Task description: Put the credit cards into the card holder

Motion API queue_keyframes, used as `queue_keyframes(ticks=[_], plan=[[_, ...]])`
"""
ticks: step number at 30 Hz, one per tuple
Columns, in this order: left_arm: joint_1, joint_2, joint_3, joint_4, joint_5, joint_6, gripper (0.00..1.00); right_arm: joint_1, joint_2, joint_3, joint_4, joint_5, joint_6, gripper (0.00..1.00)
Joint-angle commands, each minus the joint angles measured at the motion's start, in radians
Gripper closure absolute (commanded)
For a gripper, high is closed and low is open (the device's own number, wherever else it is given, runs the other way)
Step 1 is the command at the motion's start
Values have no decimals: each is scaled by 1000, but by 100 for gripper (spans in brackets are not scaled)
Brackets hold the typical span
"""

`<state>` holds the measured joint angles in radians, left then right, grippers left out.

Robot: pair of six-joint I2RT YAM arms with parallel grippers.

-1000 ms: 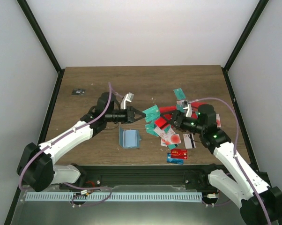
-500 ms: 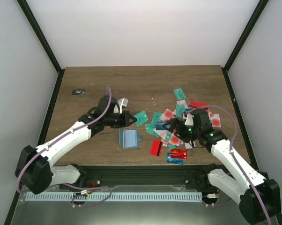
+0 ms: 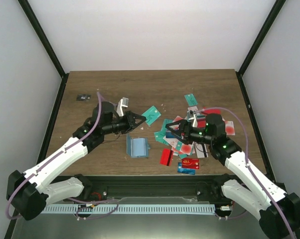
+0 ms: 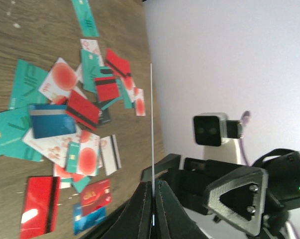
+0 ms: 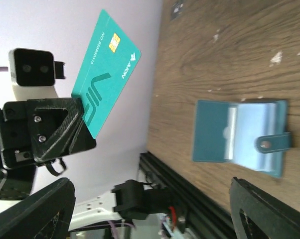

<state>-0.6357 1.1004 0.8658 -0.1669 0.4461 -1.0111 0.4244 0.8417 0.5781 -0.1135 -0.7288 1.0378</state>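
My left gripper (image 3: 136, 119) is shut on a teal credit card (image 3: 151, 114), held in the air above the table left of the pile. In the left wrist view that card (image 4: 151, 124) shows edge-on as a thin line rising from the closed fingertips (image 4: 146, 199). The card holder (image 3: 138, 146) lies open on the wood, teal outside and lighter blue inside, below the held card. My right gripper (image 3: 174, 133) hovers open over the left edge of the credit cards pile (image 3: 186, 142), nothing between its fingers (image 5: 33, 214). The right wrist view looks at the card holder (image 5: 242, 137) and the held teal card (image 5: 105, 84).
A red card (image 3: 165, 157) lies alone near the front edge, with a red and a blue card (image 3: 188, 167) to its right. A small dark object (image 3: 82, 97) sits at the far left. The black frame rail (image 3: 150, 181) runs along the near edge.
The left arm has drawn back to the left with the teal card still pinched. The right gripper has moved slightly left over the pile, and a red card now lies near the front edge.
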Motion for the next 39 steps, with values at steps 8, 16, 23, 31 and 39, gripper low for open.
queue_keyframes(ticks=[8,16,23,31,39], plan=[[-56,-68,-54,216,-45,-227,96,111,120,72,360,87,240,26],[-97,-63,-72,283,-73,-260,96,114,233,166,440,73,270,50],[-110,-60,-74,285,-95,-258,96,114,271,210,433,55,261,98],[-108,-90,6,74,-88,-91,52,72,272,258,351,-92,110,99],[-64,-162,129,-196,42,199,45,37,234,299,211,-354,-148,99]])
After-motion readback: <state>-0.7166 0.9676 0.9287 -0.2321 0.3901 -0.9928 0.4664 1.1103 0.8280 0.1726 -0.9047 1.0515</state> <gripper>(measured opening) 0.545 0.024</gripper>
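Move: The teal card is already pinched in the left fingers, its middle about 2 cm ahead, 3 cm right and 1 cm above that hand; the open right gripper waits some 12 cm right of the left hand, 4 cm back and 3 cm lower. From the right hand the teal card lies about 6 cm ahead, 9 cm left and 4 cm up. The card holder lies 2 cm back, 14 cm left and 23 cm below it; the card pile, 3 cm ahead, 8 cm right and 23 cm down. The right fingers close on the free end of the teal card, after that hand has risen about 8 cm while reaching left and forward some 5 cm each, its fingertips tilting up. The left hand lifts the card about 4 cm, tipping its fingers nearly level, then opens halfway, lets go and draws back and up; the right hand keeps its pinch, eases back 2 cm and swings counter-clockwise. ##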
